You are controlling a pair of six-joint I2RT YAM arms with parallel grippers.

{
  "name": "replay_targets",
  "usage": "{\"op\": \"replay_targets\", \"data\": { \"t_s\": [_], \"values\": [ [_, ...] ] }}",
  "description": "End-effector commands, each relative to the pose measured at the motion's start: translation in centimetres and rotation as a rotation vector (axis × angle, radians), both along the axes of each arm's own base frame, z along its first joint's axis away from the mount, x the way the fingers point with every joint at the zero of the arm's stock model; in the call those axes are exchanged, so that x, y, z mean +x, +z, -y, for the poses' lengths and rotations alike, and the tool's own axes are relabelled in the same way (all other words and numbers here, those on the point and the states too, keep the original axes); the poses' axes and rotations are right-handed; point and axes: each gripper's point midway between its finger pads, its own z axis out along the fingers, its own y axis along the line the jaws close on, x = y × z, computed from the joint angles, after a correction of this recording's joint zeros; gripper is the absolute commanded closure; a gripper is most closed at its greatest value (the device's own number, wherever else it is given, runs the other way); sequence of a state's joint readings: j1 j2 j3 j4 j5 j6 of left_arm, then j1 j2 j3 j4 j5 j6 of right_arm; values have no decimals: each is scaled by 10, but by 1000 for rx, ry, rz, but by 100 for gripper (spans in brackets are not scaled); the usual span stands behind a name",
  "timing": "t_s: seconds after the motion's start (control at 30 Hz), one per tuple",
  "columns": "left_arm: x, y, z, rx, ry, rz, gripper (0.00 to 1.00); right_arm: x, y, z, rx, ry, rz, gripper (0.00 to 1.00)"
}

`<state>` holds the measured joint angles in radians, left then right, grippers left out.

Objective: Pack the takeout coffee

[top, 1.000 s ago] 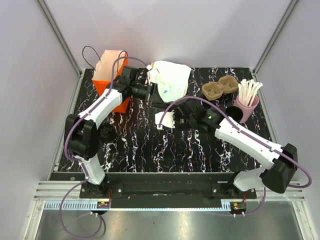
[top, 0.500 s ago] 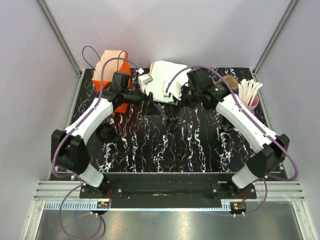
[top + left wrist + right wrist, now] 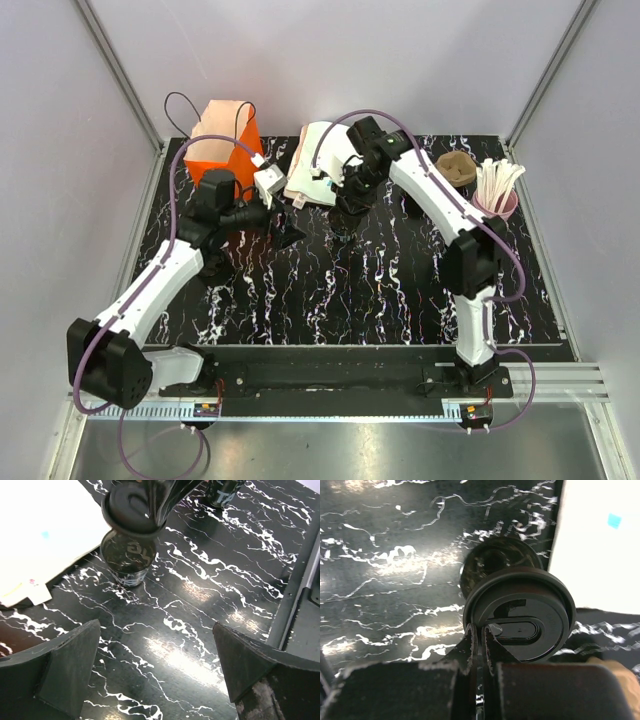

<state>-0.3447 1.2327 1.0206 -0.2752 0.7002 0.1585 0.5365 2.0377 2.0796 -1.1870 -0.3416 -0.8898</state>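
The takeout coffee (image 3: 125, 560) is a small black cup standing on the marble table beside the white bag (image 3: 320, 175). It also shows in the top view as a dark cup (image 3: 345, 218), and from above in the right wrist view (image 3: 485, 562). A flat black lid (image 3: 131, 510) lies on or just over its rim, a little off centre in the right wrist view (image 3: 520, 625). My right gripper (image 3: 482, 627) is shut on the lid's edge, reaching down from the far side (image 3: 350, 195). My left gripper (image 3: 155, 627) stands open and holds nothing, to the left of the cup.
An orange bag (image 3: 222, 140) stands at the far left. A brown cup carrier (image 3: 457, 167) and a pink cup of white sticks (image 3: 497, 200) are at the far right. Another black piece (image 3: 213, 262) lies by the left arm.
The right arm has swung up to the far middle and now holds the lid over the cup. The left gripper has drawn back from the white bag toward the left, still open.
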Motion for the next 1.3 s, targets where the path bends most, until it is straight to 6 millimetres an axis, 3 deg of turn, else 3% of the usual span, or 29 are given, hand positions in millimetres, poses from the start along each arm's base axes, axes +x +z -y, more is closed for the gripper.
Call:
{"op": "replay_targets", "data": {
  "t_s": [0.0,0.2,0.53,1.27],
  "values": [
    [9,22,-4,-9,25,151,1,-10,6,-8,23,21,-85,98],
    [5,23,-9,-11,38,166,1,-3,-17,-12,-7,-1,-136,98],
    [5,21,-8,-22,31,154,1,-2,-35,-17,-57,-3,-158,98],
    [3,16,-7,-21,17,140,1,0,-49,-26,-99,8,-119,98]
  ]
}}
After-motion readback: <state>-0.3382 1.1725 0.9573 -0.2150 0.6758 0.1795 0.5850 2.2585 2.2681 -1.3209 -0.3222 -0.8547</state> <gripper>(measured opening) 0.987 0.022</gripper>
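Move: Just ahead-left of the right hand and beneath the black lid in its grip stands the open cup, its middle about 2 cm forward, 4 cm left and 10 cm down. The white towel lies some 17 cm farther out than the cup and about 2 cm left of it; the cup carrier is roughly 22 cm to the right of the cup and 14 cm farther out. From the left hand the cup is about 9 cm forward, 11 cm right and 16 cm lower. Lowering the lid onto the cup's mouth, the right hand sinks about 5 cm, then eases some 2 cm to the left, mostly once the descent is done, while the wrist tips roughly 10 degrees. Its shut fingers keep their pinch on the lid's rim, and the lid comes to touch the cup. ##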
